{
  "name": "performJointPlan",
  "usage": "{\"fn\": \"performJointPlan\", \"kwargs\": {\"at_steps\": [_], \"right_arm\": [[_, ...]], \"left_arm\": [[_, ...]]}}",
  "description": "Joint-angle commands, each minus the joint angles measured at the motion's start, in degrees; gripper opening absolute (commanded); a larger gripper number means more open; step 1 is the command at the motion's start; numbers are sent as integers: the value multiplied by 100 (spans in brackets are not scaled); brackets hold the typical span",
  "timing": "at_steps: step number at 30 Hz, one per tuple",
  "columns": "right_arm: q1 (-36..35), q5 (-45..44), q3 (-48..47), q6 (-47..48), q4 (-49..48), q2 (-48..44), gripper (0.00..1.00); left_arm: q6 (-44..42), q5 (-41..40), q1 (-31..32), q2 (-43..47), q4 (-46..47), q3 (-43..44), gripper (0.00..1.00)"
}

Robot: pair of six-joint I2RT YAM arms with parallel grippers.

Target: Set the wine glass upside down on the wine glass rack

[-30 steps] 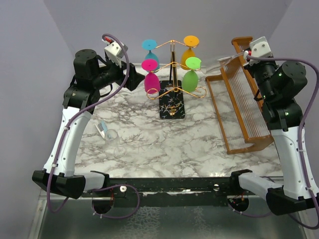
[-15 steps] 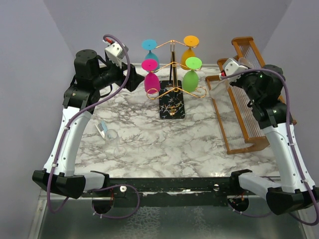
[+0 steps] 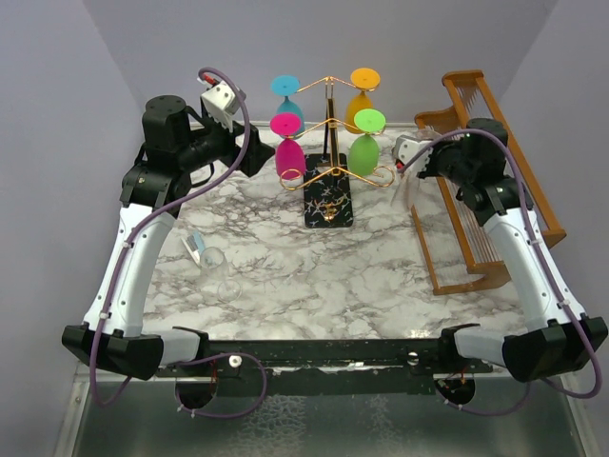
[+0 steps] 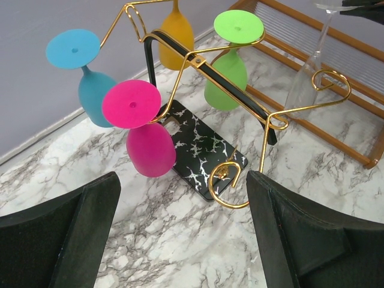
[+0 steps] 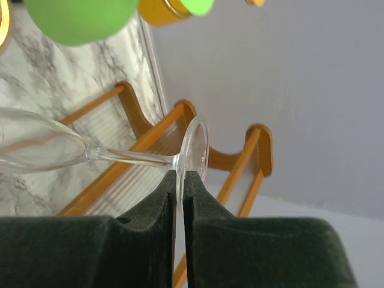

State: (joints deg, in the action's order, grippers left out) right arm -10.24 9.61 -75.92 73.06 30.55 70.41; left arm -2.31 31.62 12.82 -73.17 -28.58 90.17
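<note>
My right gripper (image 5: 180, 175) is shut on the foot of a clear wine glass (image 5: 123, 157). In the top view this gripper (image 3: 407, 158) is just right of the wine glass rack (image 3: 328, 122), a gold wire stand on a black speckled base. The glass (image 3: 409, 188) hangs bowl-down below it, close to the rack's lower right scroll arm. The left wrist view has the glass (image 4: 307, 71) beside that curled arm. My left gripper (image 3: 257, 157) hovers open at the rack's left side, with nothing between its fingers (image 4: 72, 234).
Blue (image 3: 285, 95), orange (image 3: 362, 90), pink (image 3: 288, 150) and green (image 3: 364, 148) glasses hang upside down on the gold rack. A brown wooden slatted rack (image 3: 476, 224) lies at the right. Another clear glass (image 3: 211, 259) lies on the marble at the left by a small blue item.
My right arm has swung left from above the wooden rack towards the gold rack, carrying the clear glass. The left arm has stayed still.
</note>
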Motion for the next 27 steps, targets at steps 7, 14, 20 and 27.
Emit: {"fn": "performJointPlan", "kwargs": {"at_steps": [7, 14, 20, 27], "right_arm": [[-71, 2004, -561, 692, 441, 321, 1], [-108, 2906, -950, 876, 728, 646, 2], [-141, 3591, -1139, 1083, 1030, 845, 3], [-171, 3987, -1313, 1257, 1343, 937, 4]], "left_arm": [[-68, -12, -34, 151, 53, -53, 89], [-71, 11, -51, 120, 58, -77, 89], [-80, 29, -69, 85, 56, -76, 89], [-86, 49, -81, -2, 71, -50, 89]]}}
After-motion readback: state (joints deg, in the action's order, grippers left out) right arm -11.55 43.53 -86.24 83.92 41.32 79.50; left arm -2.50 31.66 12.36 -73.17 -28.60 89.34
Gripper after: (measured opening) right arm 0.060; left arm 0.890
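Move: Roughly 13 cm to the right hand's left, 4 cm back and 4 cm lower is the empty right-hand hook on the rack's lowest tier, where the clear wine glass goes. From this hand, the green glass hangs about 15 cm left and 5 cm ahead, its middle 4 cm lower; the orange one is 16 cm left, 11 cm ahead and 3 cm up. For the left hand, that hook lies some 28 cm right, 3 cm ahead and 11 cm below. Swinging the clear wine glass leftward towards the empty lowest hook, the right hand keeps its closed pinch on the rim of the foot, bowl hanging down. It travels about 11 cm left at nearly constant height, drifting 2 cm back later on, while the wrist turns some 35 degrees counter-clockwise. ##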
